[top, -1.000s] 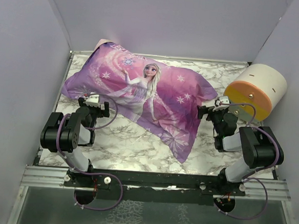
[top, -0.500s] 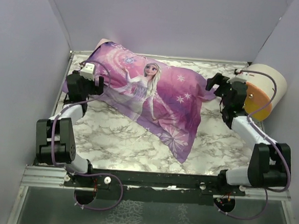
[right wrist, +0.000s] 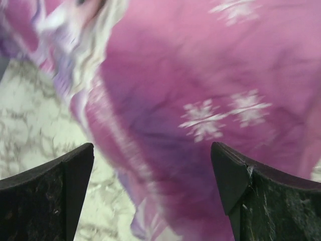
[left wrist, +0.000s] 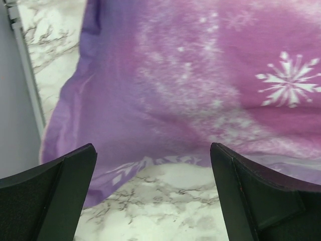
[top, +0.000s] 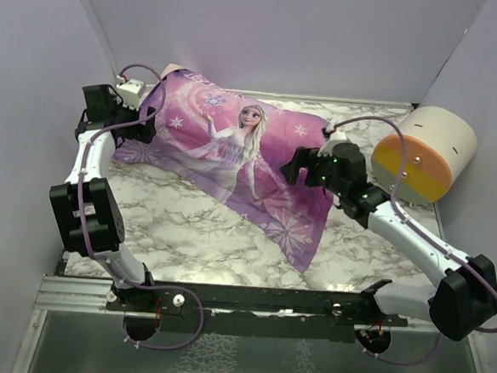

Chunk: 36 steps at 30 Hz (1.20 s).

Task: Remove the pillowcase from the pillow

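Observation:
The purple-pink pillowcase (top: pixel 233 156) with the blonde princess print lies spread slantwise across the marble table (top: pixel 185 233). It looks flat, with no pillow in sight. My left gripper (top: pixel 142 121) hovers open at the pillowcase's far-left end. In the left wrist view its gripper (left wrist: pixel 153 155) frames the hem of the pillowcase (left wrist: pixel 190 75), with bare marble below. My right gripper (top: pixel 303 168) is open above the right part of the cover. The right wrist view is blurred; its gripper (right wrist: pixel 153 150) is over snowflake-printed pillowcase (right wrist: pixel 210 60), holding nothing.
A cream-and-orange cylinder (top: pixel 423 154) stands at the back right, close behind my right arm. Lavender walls close in the left, back and right sides. A metal rail (left wrist: pixel 25 75) runs along the table's left edge beside the pillowcase.
Both arms have unfolded from near the front. The left gripper went out to the pillowcase's far-left end. The right one rose toward the cylinder, then swung left over the cover.

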Each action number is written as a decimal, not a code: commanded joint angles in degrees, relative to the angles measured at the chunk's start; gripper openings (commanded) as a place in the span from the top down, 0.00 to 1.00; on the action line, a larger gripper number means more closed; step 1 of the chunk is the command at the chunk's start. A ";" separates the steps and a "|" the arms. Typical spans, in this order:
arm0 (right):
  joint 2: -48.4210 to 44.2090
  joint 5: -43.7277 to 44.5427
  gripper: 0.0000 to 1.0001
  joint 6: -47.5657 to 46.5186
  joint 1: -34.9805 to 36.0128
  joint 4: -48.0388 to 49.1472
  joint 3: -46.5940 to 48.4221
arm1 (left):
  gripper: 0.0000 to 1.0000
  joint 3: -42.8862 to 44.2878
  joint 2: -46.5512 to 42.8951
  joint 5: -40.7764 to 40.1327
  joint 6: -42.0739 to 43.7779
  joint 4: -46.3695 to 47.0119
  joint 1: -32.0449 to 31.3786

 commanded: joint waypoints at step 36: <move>4.47 26.81 0.98 16.02 26.60 -24.02 -4.88 | 1.00 6.19 8.89 0.65 22.41 -22.46 5.96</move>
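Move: The pillowcase's left corner lies about 8 cm to the left hand's left, 1 cm back and 15 below; a snowflake print lies some 8 cm ahead of that hand and 12 to its right. From the right hand, the pillowcase's near corner is roughly 17 cm back, 1 left and 18 below; the big snowflake print is about 10 back and 4 left. Both hands drop some 15 cm and pinch their pillowcase corners, left veering left, right drawing well back. ##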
